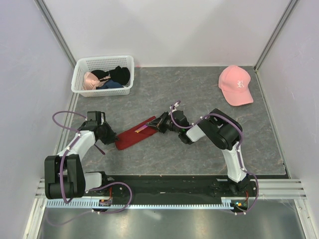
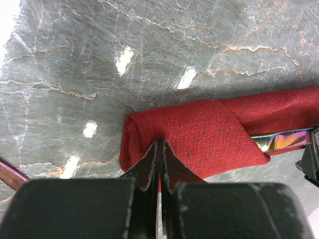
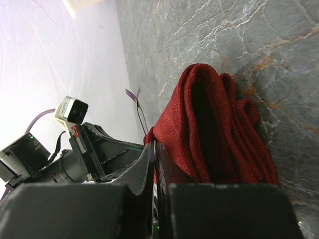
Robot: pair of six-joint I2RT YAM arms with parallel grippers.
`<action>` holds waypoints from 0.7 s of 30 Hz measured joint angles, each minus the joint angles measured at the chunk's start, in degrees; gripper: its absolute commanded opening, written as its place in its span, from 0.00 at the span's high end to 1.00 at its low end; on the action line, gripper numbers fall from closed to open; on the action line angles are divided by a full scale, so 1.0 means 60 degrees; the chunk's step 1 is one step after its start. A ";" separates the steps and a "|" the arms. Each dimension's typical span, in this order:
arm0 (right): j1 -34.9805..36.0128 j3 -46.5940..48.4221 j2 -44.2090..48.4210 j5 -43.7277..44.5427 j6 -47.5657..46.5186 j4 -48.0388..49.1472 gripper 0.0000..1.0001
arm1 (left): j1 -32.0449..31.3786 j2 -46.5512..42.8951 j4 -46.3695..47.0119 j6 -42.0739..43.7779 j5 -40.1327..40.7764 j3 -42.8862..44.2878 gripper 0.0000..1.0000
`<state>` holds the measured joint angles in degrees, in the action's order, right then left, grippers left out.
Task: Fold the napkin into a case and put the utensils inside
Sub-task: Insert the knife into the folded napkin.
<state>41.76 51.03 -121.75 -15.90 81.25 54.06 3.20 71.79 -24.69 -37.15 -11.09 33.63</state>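
Note:
The dark red napkin (image 1: 130,138) lies as a narrow folded strip, a case, slanting across the middle of the table. My left gripper (image 1: 113,139) is at its lower-left end, with its jaws shut on the cloth (image 2: 199,129) at the rounded fold. An iridescent utensil (image 2: 281,141) sticks out from under the diagonal flap and lies along the strip (image 1: 143,128). My right gripper (image 1: 159,123) is at the upper-right end, shut on the utensil's thin end just above the layered cloth (image 3: 209,124). The rest of the utensil is hidden inside the fold.
A white basket (image 1: 102,59) with black and pink garments stands at the back left. A pink cap (image 1: 237,84) lies at the back right. Grey walls close in the table on both sides. The left arm (image 3: 75,154) is to the left of the napkin in the right wrist view.

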 measured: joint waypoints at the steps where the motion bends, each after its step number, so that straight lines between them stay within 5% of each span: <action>1: 0.0018 0.0004 0.0000 0.0051 0.0026 0.0018 0.96 | 0.0000 -0.0015 0.0000 0.0000 0.0000 -0.0004 0.98; 12: 0.0233 0.0299 -0.0004 0.0565 0.0091 -0.0310 0.88 | 0.0000 -0.0120 -0.0011 -0.0004 -0.0004 -0.0047 0.98; 18: 0.0430 0.0364 -0.0004 0.0550 0.0044 -0.0947 0.70 | 0.0000 -0.0251 -0.0015 -0.0004 -0.0007 -0.0106 0.98; 21: 0.0459 0.0437 0.0073 0.0510 -0.0102 -0.1585 0.54 | -0.0004 -0.0393 -0.0055 -0.0004 -0.0015 -0.0106 0.98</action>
<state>44.51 53.65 -121.32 -12.84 80.64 44.56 3.18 69.43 -25.02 -37.17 -11.18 32.99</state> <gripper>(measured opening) 0.345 0.025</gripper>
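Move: The right hand, fingers nearly shut, stands just above the knife's exposed handle. The middle of that exposed part lies about 3 cm to its left, 2 cm back and 2 cm below. The mouth of the napkin pocket is roughly 6 cm left and 3 cm back, and the napkin's right end about 4 cm to the right, level with the hand. From the left hand, whose fingertips are on the napkin's other end, the handle is some 12 cm right and 5 cm ahead. Leftward and a touch forward at first, by about 1 cm, then down about 2 cm and slightly back, the right hand follows the knife handle towards the pocket mouth. Its fingers spread from nearly shut to about a third open, ending on either side of the handle. The left hand stays in place, shut fingertips still on the napkin's left end. ##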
